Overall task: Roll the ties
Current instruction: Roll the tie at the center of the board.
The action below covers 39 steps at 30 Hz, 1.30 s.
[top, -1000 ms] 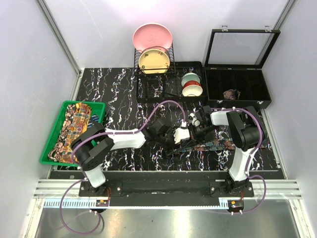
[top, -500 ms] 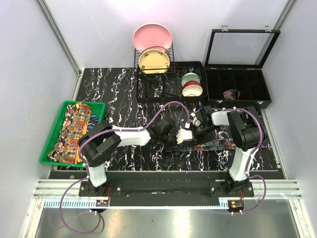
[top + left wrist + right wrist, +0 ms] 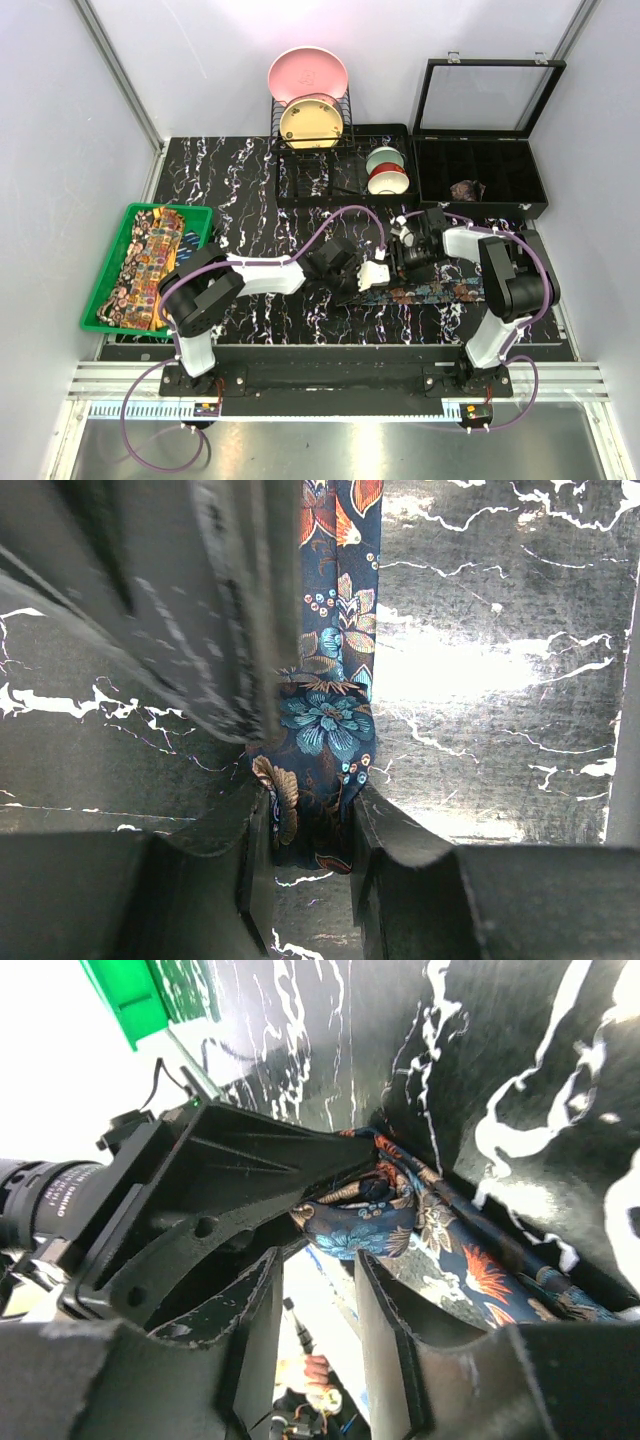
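A dark blue tie (image 3: 440,292) with orange and teal flowers lies flat along the table's front right. Its left end is folded into a small bundle (image 3: 322,730), and my left gripper (image 3: 310,798) is shut on that bundle (image 3: 362,1218). My right gripper (image 3: 318,1265) stands open just behind the bundle, with nothing between its fingers (image 3: 392,1320). Seen from above, the left gripper (image 3: 374,277) and the right gripper (image 3: 410,256) sit close together at the table's centre. More ties (image 3: 148,262), yellow-orange paisley, lie in a green tray (image 3: 102,290). A small brownish coil (image 3: 465,189) sits in the black box.
An open black compartment box (image 3: 480,180) stands at the back right. A dish rack (image 3: 312,150) with a pink and a yellow plate, and stacked bowls (image 3: 386,172), stand at the back centre. The right gripper's body (image 3: 190,600) crowds the left wrist view.
My right gripper has opened, let go of the tie's folded end and drawn back to the right. My left gripper has closed on that end and stays there.
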{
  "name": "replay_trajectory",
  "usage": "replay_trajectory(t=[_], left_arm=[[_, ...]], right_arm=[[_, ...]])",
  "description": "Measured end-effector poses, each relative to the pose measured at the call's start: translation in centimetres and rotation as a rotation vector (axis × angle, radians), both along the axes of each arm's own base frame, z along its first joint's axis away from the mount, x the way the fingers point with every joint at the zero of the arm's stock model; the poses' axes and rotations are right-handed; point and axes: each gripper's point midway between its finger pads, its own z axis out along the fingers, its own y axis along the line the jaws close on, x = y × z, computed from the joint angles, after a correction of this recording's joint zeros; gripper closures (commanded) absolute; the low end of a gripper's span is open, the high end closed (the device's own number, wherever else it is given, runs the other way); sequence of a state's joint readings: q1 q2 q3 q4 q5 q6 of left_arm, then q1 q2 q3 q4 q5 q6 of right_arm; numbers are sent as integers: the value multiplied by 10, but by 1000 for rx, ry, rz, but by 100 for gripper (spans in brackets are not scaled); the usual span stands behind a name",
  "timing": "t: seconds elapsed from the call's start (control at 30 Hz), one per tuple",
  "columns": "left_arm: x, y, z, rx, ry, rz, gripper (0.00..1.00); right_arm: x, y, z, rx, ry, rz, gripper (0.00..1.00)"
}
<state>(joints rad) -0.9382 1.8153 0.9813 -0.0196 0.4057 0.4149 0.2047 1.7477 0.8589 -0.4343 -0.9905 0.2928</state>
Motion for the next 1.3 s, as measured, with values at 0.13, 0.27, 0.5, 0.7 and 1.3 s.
replay_trajectory(t=[0.13,0.27,0.5,0.7,1.3], left_arm=[[0,0,0,2,0,2,87],[0,0,0,1,0,2,86],[0,1,0,7,4,3,82],[0,1,0,12,2,6,55],[-2,4,4,18,36,53,25]], right_arm=[[-9,7,-3,16,17,19,59],[-13,16,-8,24,21,40,62],[-12,18,-15,23,33,42,100],[-13,17,-15,10,33,48,100],[-12,-9,-29,-138,88,33,100]])
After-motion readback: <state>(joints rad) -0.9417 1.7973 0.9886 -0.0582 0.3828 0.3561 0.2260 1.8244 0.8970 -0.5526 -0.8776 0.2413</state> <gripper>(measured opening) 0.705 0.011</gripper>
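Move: The left hand already grips the tie's roll, whose middle sits about 1 cm to the right of that hand and level with it, at the same reach. From the right hand, poised open, the roll lies some 2 cm back, 3 cm to the left and 3 cm lower. The loose strip trails rightward along the table; from the right hand its middle is about 2 cm back, 11 cm to the right and 5 cm below. The right fingers shut on the upper edge of the roll after easing left, back and down about 2.5 cm in all. Keeping shut, they then draw right some 2.5 cm and sink about 1 cm, tips dipping slightly. The left hand holds the roll in place until that pinch is made, then spreads its fingers wide and lets go, hardly shifting. ##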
